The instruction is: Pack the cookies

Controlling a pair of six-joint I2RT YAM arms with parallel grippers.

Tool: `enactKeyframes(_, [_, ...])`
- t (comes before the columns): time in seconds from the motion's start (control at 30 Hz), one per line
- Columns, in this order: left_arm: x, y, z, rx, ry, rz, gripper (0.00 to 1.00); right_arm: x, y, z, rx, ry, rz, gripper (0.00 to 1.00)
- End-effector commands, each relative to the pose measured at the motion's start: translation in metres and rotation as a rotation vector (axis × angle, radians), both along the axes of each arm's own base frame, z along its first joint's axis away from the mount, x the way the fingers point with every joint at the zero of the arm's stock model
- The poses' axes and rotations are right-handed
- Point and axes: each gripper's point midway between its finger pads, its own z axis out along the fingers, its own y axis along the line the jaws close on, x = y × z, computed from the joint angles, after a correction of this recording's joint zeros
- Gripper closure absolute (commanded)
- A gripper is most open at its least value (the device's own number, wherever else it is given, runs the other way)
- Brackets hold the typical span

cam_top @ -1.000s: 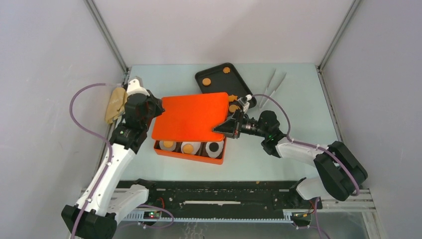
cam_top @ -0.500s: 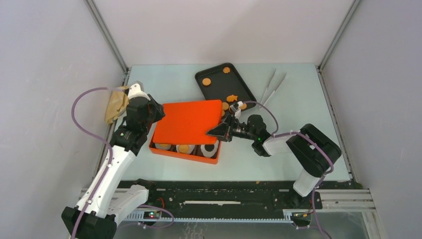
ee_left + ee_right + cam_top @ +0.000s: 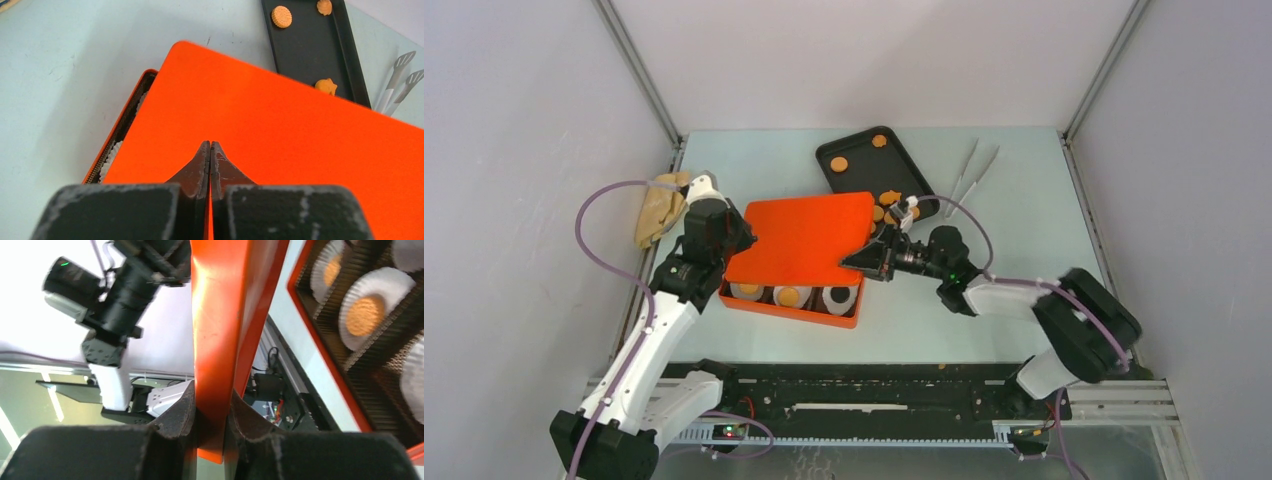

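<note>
The orange lid (image 3: pixel 804 240) hangs tilted over the open orange box (image 3: pixel 789 309), covering its far part. My right gripper (image 3: pixel 861 262) is shut on the lid's right edge, and the right wrist view shows it (image 3: pixel 211 392) pinching the rim. My left gripper (image 3: pixel 736 238) is shut, with its tips (image 3: pixel 210 145) on or just above the lid's top (image 3: pixel 280 135) at the left end. Cookies (image 3: pixel 790 296) sit in white liners along the box's near row, one of them dark (image 3: pixel 837 296). More cookies (image 3: pixel 839 163) lie on the black tray (image 3: pixel 864 180).
Metal tongs (image 3: pixel 969 175) lie right of the tray and also show in the left wrist view (image 3: pixel 400 80). A beige cloth (image 3: pixel 659 205) lies at the table's left edge. The arms' rail runs along the near edge.
The lid, the box and my right gripper have shifted a little to the left. The lid now sits lower and closer over the box. Both grips are unchanged.
</note>
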Motion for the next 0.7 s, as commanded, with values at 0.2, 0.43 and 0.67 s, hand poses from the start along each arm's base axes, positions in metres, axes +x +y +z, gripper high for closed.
enactKeyframes(0.2, [0.006, 0.004, 0.004, 0.001, -0.012, 0.03, 1.0, -0.005, 0.022, 0.056, 0.066, -0.126, 0.041, 1.0])
enactKeyframes(0.43, [-0.001, 0.01, 0.007, 0.014, -0.026, 0.048, 1.0, 0.012, 0.046, 0.013, 0.057, -0.06, 0.045, 1.0])
enactKeyframes(0.67, [-0.004, 0.014, 0.001, 0.026, -0.014, 0.059, 1.0, 0.019, 0.049, -0.021, -0.011, -0.03, 0.026, 1.0])
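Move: The right hand already grips the lid near its right end, with the lid's middle about 10 cm to the left, 4 cm ahead and roughly level. The open box it goes to is centred some 11 cm left, 1 cm back and 12 cm below; the black tray lies about 17 cm ahead and 6 cm right, 13 cm down. For the left hand, the box is about 7 cm right, 6 cm back and 14 cm below. Still pinching the lid's near right-hand corner with fingers pointing left, the right hand first lifts it about 6 cm, then swings left and down some 10 cm over the box. It ends around 4 cm lower and 5 cm farther left, rising very slightly at the last, with the grip unchanged and the wrist barely tilting. ##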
